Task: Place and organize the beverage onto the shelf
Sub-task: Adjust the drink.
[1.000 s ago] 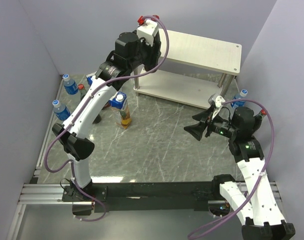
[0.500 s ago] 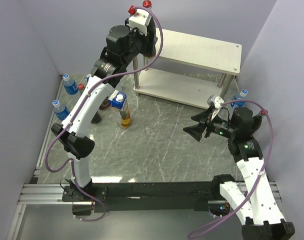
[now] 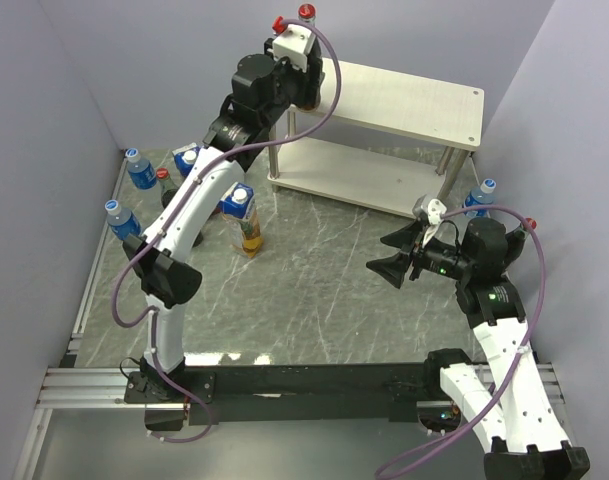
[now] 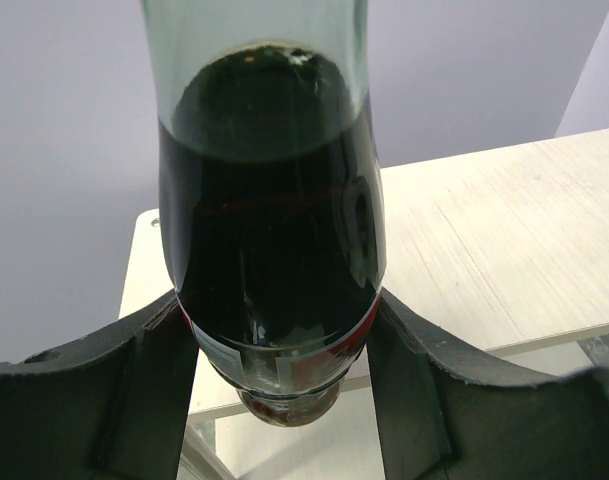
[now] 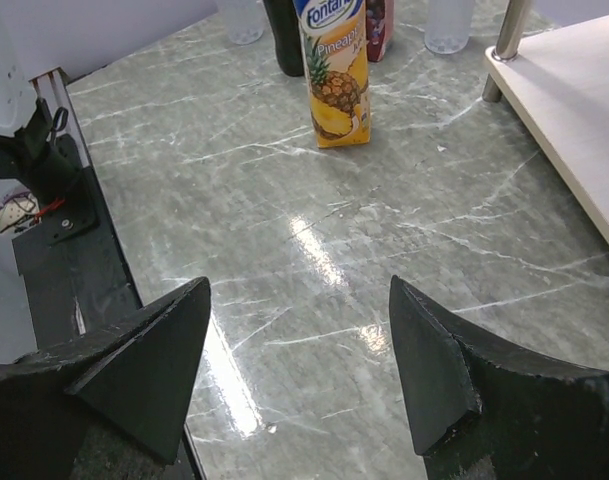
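Observation:
My left gripper is raised at the left end of the shelf and is shut on a dark Coca-Cola bottle whose red cap points up. In the left wrist view the bottle stands upright between the fingers, in front of the pale top board and not touching it. My right gripper hovers open and empty over the floor in front of the shelf, its jaws wide apart. A pineapple carton stands ahead of it.
Left of the shelf stand a pineapple carton, a grape carton, a red-capped cola bottle and two water bottles. Another water bottle stands by the shelf's right leg. Grey walls close in on both sides.
My left arm has lifted the cola bottle a little higher at the left end of the top board. The right arm has barely moved.

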`<state>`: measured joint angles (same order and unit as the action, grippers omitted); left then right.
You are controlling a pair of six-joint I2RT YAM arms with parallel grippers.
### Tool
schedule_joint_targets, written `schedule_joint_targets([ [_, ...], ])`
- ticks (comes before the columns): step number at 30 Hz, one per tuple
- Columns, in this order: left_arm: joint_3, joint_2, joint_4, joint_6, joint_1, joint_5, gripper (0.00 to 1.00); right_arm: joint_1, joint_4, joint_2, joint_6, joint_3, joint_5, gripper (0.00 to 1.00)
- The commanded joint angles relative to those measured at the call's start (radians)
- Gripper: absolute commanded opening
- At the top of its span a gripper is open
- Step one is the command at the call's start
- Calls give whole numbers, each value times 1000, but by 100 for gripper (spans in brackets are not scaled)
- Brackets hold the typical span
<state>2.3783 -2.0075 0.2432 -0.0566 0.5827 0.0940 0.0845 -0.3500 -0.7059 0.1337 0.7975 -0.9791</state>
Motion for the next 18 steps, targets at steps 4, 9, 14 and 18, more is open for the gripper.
schedule_joint_targets([
  [4, 93, 90, -283, 36, 2, -42, 0, -5, 40, 13, 38, 3, -15, 78],
  [9, -5, 235, -257, 150, 2, -114, 0, -5, 63, 45, 101, -20, -68, 78],
  [14, -126, 364, -176, 260, 2, -215, 0, -3, 107, 33, 199, -21, -148, 78],
  [18, -229, 482, -139, 375, 3, -303, 0, -3, 163, -21, 123, 84, -210, 78],
])
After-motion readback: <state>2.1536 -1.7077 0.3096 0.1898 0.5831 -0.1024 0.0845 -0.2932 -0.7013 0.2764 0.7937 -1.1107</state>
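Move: The left hand already holds the cola bottle upright at the front-left end of the shelf. The middle of the shelf's top board lies about 8 cm ahead, 18 cm to the right and 10 cm below. Near the table, the pineapple carton stands some 14 cm back, 8 cm left and 37 cm lower; a water bottle is 3 cm ahead, 12 cm left, 39 cm lower. From the idle right hand, that board's middle is roughly 35 cm ahead, 4 cm left, 11 cm up. Still pinching the cola bottle around its lower body, the left hand hovers briefly, then draws back ever faster, away from the shelf's front-left end, about 10 cm and rising some 4 cm. Its wrist turns about 15 degrees clockwise and rolls, leaning the bottle's top to the left. The open, empty right hand only shifts slightly as its wrist turns. ##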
